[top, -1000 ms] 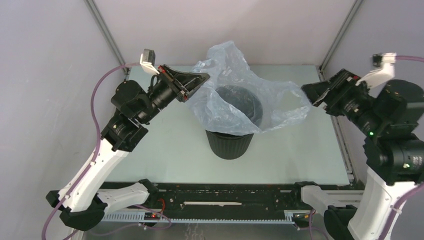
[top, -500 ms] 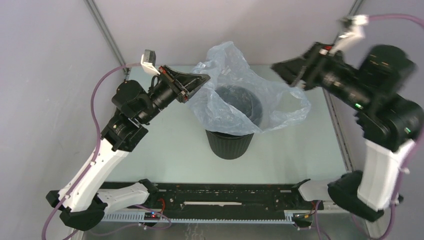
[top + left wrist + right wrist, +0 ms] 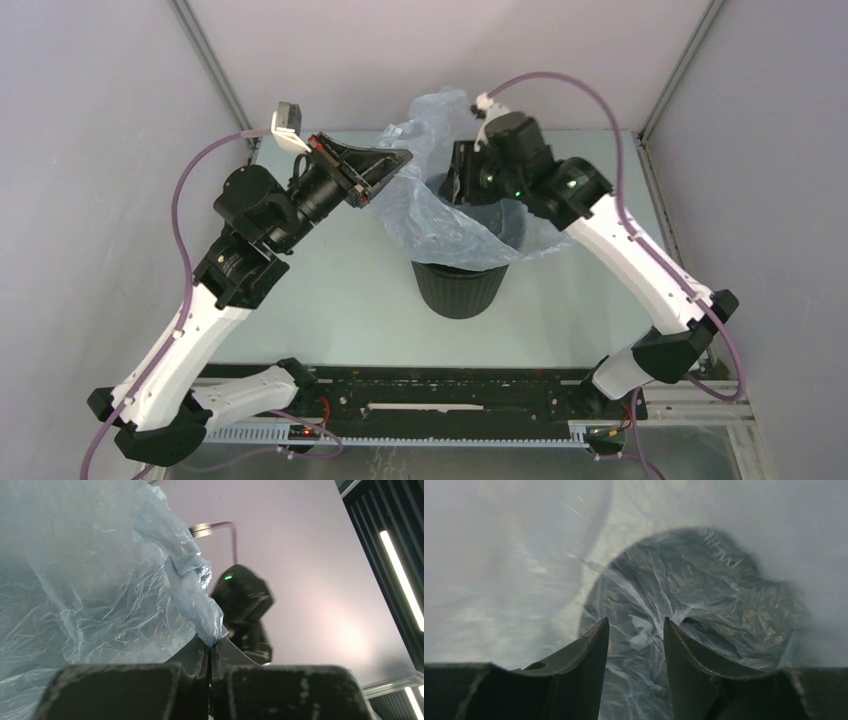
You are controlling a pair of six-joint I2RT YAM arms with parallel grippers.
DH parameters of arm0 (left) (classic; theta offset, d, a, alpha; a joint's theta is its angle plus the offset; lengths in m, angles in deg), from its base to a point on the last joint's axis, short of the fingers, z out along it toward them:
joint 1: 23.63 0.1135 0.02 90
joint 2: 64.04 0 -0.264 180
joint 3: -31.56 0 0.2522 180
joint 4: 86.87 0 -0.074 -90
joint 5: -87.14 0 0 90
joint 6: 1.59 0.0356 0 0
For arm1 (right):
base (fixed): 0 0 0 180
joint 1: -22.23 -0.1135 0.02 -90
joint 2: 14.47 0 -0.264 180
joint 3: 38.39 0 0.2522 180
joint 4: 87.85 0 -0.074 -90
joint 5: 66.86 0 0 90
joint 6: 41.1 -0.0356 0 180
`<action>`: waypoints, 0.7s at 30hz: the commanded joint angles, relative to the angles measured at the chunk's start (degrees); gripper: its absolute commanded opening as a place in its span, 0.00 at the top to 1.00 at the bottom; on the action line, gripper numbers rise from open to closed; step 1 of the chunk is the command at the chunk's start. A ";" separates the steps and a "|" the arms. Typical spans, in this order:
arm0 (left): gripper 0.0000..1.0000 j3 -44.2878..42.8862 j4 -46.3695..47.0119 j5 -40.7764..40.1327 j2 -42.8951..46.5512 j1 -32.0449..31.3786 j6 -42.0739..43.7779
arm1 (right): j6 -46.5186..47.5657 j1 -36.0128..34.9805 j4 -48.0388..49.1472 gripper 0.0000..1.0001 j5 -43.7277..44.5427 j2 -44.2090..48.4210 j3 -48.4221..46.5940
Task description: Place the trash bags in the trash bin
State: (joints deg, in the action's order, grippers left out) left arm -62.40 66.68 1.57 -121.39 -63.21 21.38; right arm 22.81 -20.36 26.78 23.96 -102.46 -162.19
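The pale blue translucent trash bag (image 3: 420, 215) is draped into and over the mouth of the black ribbed trash bin (image 3: 458, 290), which stands mid-table. My left gripper (image 3: 398, 160) is shut on the bag's upper left edge and holds it up beside the bin; in the left wrist view the film (image 3: 100, 580) bunches into the shut gripper (image 3: 212, 646). My right gripper (image 3: 456, 188) hangs over the bin's mouth, pointing down. In its own view it (image 3: 635, 630) stands open with nothing between the fingers, above crinkled bag film (image 3: 704, 595) lining the bin.
The pale table (image 3: 330, 300) is boxed in by grey walls with metal corner posts (image 3: 210, 60). A black rail (image 3: 450, 385) with both arm bases runs along the near edge. The right arm's elbow (image 3: 690, 330) reaches out over the table's right side.
The right arm has swung from the table's right edge leftward to above the bin's mouth, and its jaws have narrowed somewhat. The left gripper keeps its hold on the bag.
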 commanded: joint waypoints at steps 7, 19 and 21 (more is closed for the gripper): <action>1.00 -0.19 2.14 -0.58 0.75 0.24 -0.07 | -2.95 -5.36 24.25 0.45 10.06 3.36 25.11; 1.00 2.79 1.93 -1.83 1.69 0.20 -1.38 | -0.96 2.33 12.97 0.45 16.36 3.97 34.92; 1.00 2.65 1.89 -1.69 0.95 0.22 -1.72 | -1.06 3.37 11.45 0.48 16.85 4.34 35.49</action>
State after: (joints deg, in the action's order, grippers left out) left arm -60.48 67.19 1.02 -120.60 -63.21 20.73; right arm 21.52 -19.49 42.10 37.18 -101.01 -127.91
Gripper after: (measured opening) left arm 0.006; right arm 0.544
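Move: The right hand hovers, half open, over the trash bag spread across the trash bin. The bag's middle is about 15 cm below it and 3 cm to its right, and the bin's middle about 23 cm below and 2 cm to the right, both level with it fore and aft. The left hand already pinches the bag's left edge; from it the bag's middle is about 2 cm ahead, 12 cm right and 30 cm below. The right hand plunges about 19 cm into the bag-lined bin, veering right late, while the left keeps its pinch. ##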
